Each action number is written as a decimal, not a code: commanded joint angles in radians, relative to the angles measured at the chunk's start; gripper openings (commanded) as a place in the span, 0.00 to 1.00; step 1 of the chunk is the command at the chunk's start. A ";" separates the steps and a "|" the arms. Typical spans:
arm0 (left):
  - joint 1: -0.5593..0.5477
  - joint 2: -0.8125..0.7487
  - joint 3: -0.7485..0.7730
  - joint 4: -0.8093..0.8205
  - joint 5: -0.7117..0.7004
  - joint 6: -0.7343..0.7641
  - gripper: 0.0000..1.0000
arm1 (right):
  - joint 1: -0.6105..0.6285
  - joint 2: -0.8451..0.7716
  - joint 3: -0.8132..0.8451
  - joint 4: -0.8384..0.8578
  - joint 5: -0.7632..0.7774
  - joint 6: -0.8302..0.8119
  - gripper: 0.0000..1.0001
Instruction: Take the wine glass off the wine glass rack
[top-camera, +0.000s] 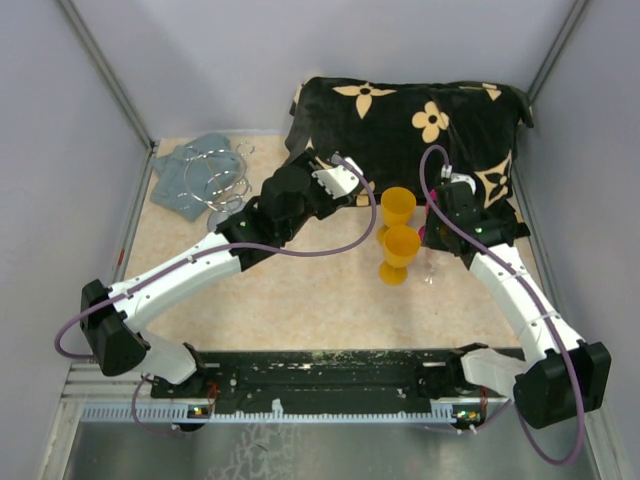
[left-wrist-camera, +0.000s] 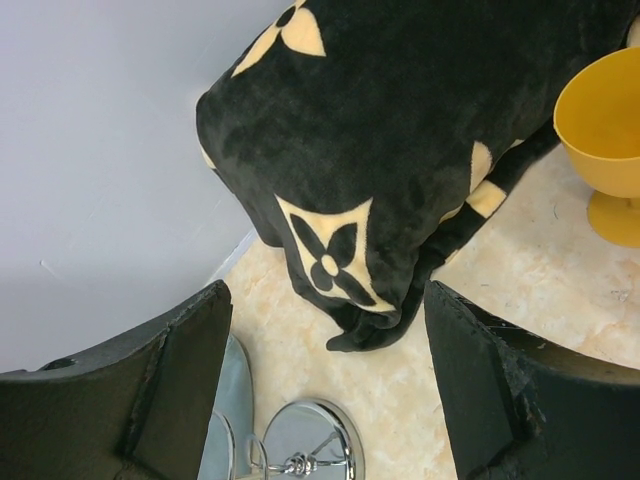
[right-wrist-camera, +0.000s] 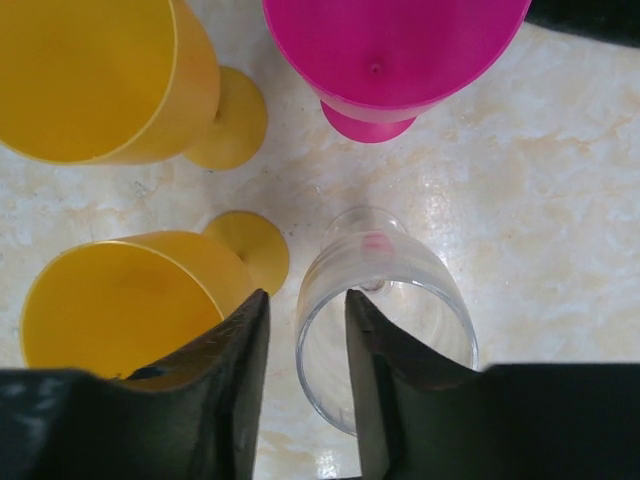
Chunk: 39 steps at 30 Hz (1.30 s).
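Observation:
A clear wine glass (right-wrist-camera: 400, 270) stands upright on the beige tabletop, off the rack; from above it shows faintly (top-camera: 430, 270) beside the yellow cups. My right gripper (right-wrist-camera: 305, 300) straddles its rim, one finger inside the bowl and one outside, with a gap on each side of the glass wall, so it is open a little and holds nothing. From above, the right gripper (top-camera: 435, 240) hangs over the glass. The wine glass rack (top-camera: 215, 180), chrome wire rings on a shiny round base (left-wrist-camera: 310, 440), stands at the back left. My left gripper (left-wrist-camera: 328, 295) is wide open and empty to the right of that base.
Two yellow goblets (top-camera: 397, 207) (top-camera: 401, 250) stand just left of the clear glass, and a pink goblet (right-wrist-camera: 390, 50) stands beyond it. A black cushion with yellow flowers (top-camera: 410, 125) fills the back right. A grey-blue cloth (top-camera: 185, 185) lies under the rack. Walls enclose the table.

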 joint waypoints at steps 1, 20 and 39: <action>0.005 0.001 0.027 0.008 0.013 -0.016 0.83 | -0.008 0.001 0.048 0.017 -0.004 -0.010 0.41; 0.007 0.019 0.036 -0.001 0.028 -0.050 0.83 | -0.007 -0.039 0.245 -0.091 -0.079 0.045 0.88; 0.027 0.021 0.037 -0.049 0.028 -0.150 0.82 | -0.007 -0.111 0.150 0.025 -0.115 0.050 0.90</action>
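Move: The clear wine glass stands upright, its wall near the rim between the right hand's parting fingers; its middle is about 3 cm right, 1 cm back and 5 cm below. The near yellow goblet is roughly 7 cm left, level fore and aft; the far yellow one is 10 cm ahead and 7 cm left, the pink one some 9 cm ahead and 3 cm right. From the left hand, the clear glass lies about 26 cm right, 8 cm back and 22 cm lower. Keep the right hand in place for a moment while its already parting fingers open on to nearly full width, freeing the rim of the clear wine glass. Then lift the hand about 8 cm, almost straight up, away from the glass, drifting slightly left and tipping the fingertips up some 10 degrees. ##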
